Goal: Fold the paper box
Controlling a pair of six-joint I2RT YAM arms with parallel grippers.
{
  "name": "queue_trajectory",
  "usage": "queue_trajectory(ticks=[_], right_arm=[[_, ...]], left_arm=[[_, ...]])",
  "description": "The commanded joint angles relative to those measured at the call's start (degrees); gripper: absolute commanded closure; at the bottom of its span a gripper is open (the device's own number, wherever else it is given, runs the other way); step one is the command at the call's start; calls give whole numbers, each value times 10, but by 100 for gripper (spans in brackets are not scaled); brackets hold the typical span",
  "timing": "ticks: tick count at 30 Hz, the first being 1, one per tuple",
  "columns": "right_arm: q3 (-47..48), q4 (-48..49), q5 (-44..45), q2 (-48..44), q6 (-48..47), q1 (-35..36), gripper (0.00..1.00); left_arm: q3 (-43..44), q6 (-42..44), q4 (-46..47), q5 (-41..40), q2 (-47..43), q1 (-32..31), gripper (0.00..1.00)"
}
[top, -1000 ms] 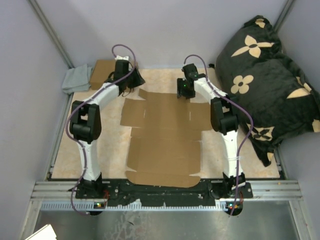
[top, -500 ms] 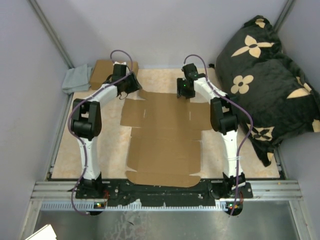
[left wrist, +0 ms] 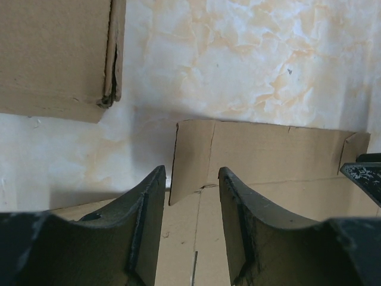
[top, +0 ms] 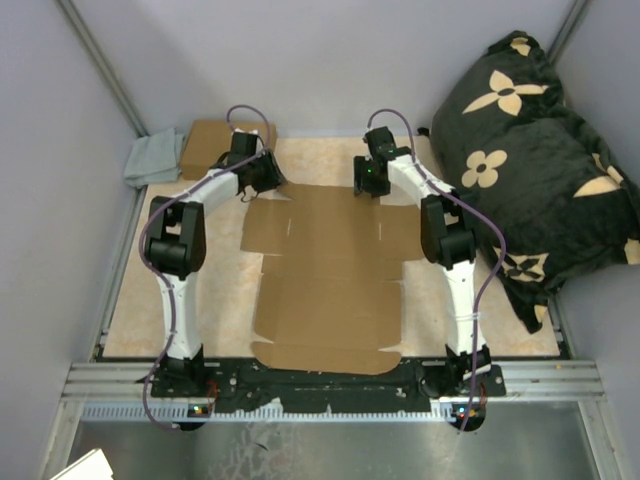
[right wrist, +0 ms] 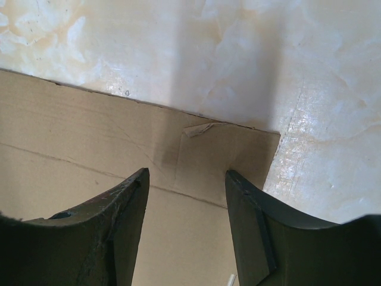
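The paper box [top: 330, 280] lies unfolded and flat on the marbled table, a brown die-cut sheet with side flaps and crease lines. My left gripper [top: 268, 180] hovers at its far left corner, open. In the left wrist view that corner flap [left wrist: 199, 152] shows in the gap of the left gripper [left wrist: 191, 179], slightly raised and touched by neither finger. My right gripper [top: 368, 187] sits over the far edge towards the right, also open. The right wrist view has the far right corner [right wrist: 238, 158] of the sheet below the right gripper [right wrist: 186, 179], with nothing held.
A smooth brown carton [top: 215, 145] lies at the back left, also seen as a carton [left wrist: 53, 53] beyond the left fingers. A grey cloth [top: 152, 158] lies beside it. A black flowered cushion [top: 530, 150] fills the right side. A metal rail [top: 330, 385] runs along the near edge.
My left gripper has come down at the sheet's far left corner. The right arm and the sheet have not moved.
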Motion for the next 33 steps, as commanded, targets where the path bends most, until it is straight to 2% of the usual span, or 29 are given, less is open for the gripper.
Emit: queue_trajectory(ticks=[1, 14, 19, 25, 33], right_arm=[[14, -11, -2, 22, 1, 4, 45], [15, -9, -5, 23, 2, 4, 45], [14, -11, -4, 24, 0, 4, 45], [12, -14, -2, 24, -1, 4, 44], [15, -18, -1, 20, -1, 4, 44]], left_arm=[[8, 8, -7, 6, 12, -8, 53], [58, 0, 0, 64, 34, -61, 54], [86, 5, -2, 48, 63, -80, 54], [97, -15, -18, 41, 113, -68, 55], [76, -24, -22, 45, 108, -51, 56]])
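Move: The left corner flap of the box's far edge, half raised, is about 2 cm to the left hand's right, 1 cm ahead and 2 cm below. From that hand, the brown carton sits roughly 11 cm left and 8 cm ahead, and the left side panel 9 cm back and 3 cm left. The right corner flap, folded in, lies 1 cm below and 1 cm right of the right hand; the left flap is some 18 cm to that hand's left, about level. The left corner flap is swept inward by the half-open left gripper, which travels about 10 cm right, rising slightly and turning some 10 degrees clockwise. The gripper then sinks about 4 cm from its high point, easing back a centimetre left, and presses the flap down beside its free edge. The right hand stays put, keeping its own flap down. ##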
